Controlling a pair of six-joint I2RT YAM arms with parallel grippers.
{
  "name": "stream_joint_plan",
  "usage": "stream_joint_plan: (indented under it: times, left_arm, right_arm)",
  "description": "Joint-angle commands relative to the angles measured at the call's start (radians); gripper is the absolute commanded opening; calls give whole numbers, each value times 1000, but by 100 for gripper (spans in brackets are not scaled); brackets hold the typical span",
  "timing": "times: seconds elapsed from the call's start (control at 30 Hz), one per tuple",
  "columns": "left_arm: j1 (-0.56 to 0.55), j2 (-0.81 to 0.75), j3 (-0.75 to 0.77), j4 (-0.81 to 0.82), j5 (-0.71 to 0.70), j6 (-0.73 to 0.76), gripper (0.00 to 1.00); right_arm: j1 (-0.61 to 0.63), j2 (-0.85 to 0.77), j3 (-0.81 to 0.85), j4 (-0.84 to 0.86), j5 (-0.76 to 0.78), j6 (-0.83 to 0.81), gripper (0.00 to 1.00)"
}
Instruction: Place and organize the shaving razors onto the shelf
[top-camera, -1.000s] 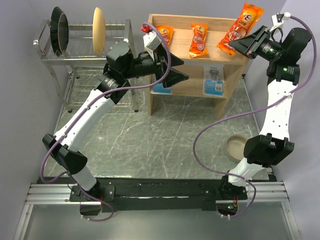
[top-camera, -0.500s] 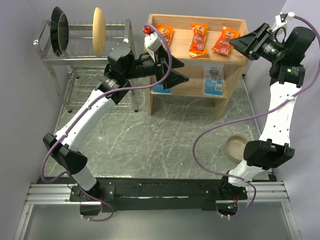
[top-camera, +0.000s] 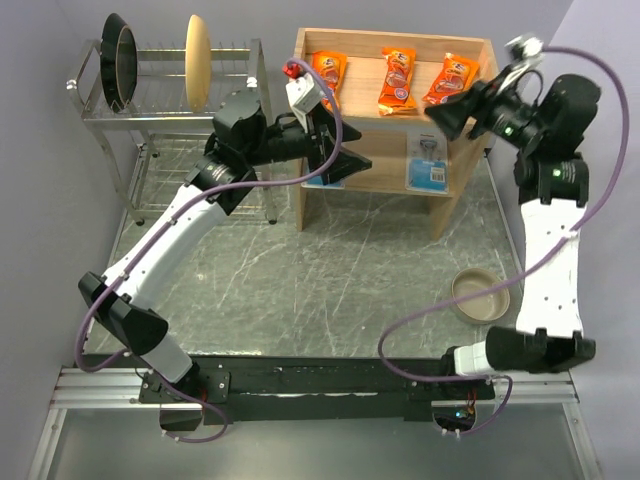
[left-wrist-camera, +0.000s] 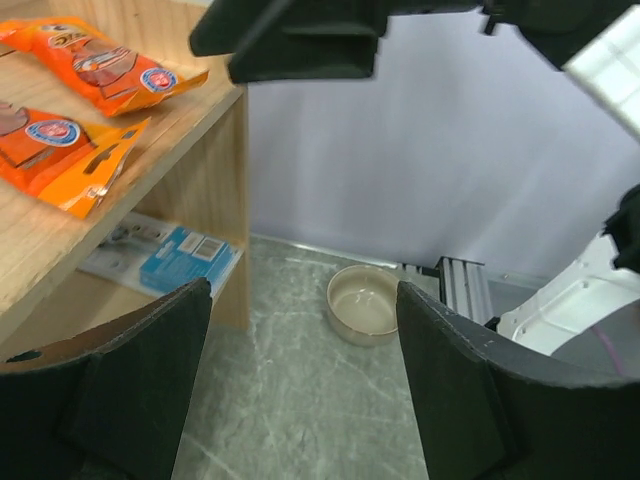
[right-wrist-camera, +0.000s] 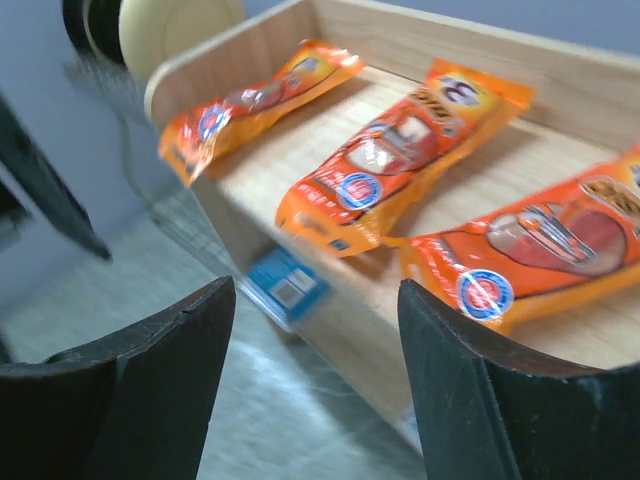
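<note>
The wooden shelf (top-camera: 362, 60) stands at the back. Three orange razor packets (top-camera: 328, 70) (top-camera: 397, 80) (top-camera: 450, 80) lie side by side on its top tier. One blue razor card (top-camera: 428, 160) lies on the lower tier at the right. A second one (top-camera: 322, 180) on the left is mostly hidden by my left gripper (top-camera: 355, 165), which is open and empty in front of the shelf's left part. My right gripper (top-camera: 442, 112) is open and empty by the shelf's right end, next to the rightmost packet (right-wrist-camera: 540, 250). The right wrist view also shows a blue card (right-wrist-camera: 285, 285).
A chrome dish rack (top-camera: 150, 100) with a black pan (top-camera: 118, 60) and a beige plate (top-camera: 196, 60) stands at the back left. A beige bowl (top-camera: 477, 293) sits on the marble table at the right, also seen in the left wrist view (left-wrist-camera: 365, 303).
My right gripper let go of the third orange packet, which now lies on the top tier at the right, then drew down and left beside it. My left gripper barely moved.
</note>
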Motion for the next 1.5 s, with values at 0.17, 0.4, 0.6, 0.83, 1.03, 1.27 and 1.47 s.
stream_joint_plan:
  times: [0.17, 0.4, 0.6, 0.83, 1.03, 1.27, 1.47]
  left_arm:
    - [40, -119, -66, 0, -46, 54, 80]
    - [58, -136, -92, 11, -53, 37, 81]
    - [64, -142, -97, 12, -63, 34, 81]
    - [67, -133, -94, 23, -63, 22, 82]
    - [69, -122, -85, 34, -58, 4, 82]
    - [72, -115, -88, 52, -47, -18, 81]
    - [75, -113, -83, 57, -43, -30, 82]
  right_arm:
    - [108, -22, 71, -148, 201, -636, 72]
    - [195, -48, 11, -196, 302, -906, 64]
    - [212, 5, 52, -236, 391, -931, 52]
    - [217, 8, 22, -206, 443, -958, 48]
    - [217, -15, -20, -170, 508, -1010, 34]
    - [217, -46, -60, -154, 517, -1031, 13]
    - [217, -77, -89, -82, 526, -1006, 4]
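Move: The slanted right-hand razor pack on the top shelf is centred about 9 cm ahead of the right hand, 4 cm to its right and 6 cm below; its near end is closer. At the same depth, the middle razor pack lies some 10 cm left of it, the left razor pack about 24 cm left of it, and the shelf's right side board 7 cm right of it. From the left hand, the slanted pack is roughly 17 cm ahead, 20 cm right and 4 cm below. The slanted razor pack's near end is where the right hand heads: after a slight draw back and left, it goes down about 5 cm, forward and to the right, rolling some 50 degrees left side down while its fingers shut almost fully. Their tips finish at that end, seeming to touch it. The left hand, still open and empty, shifts about 4 cm left. ##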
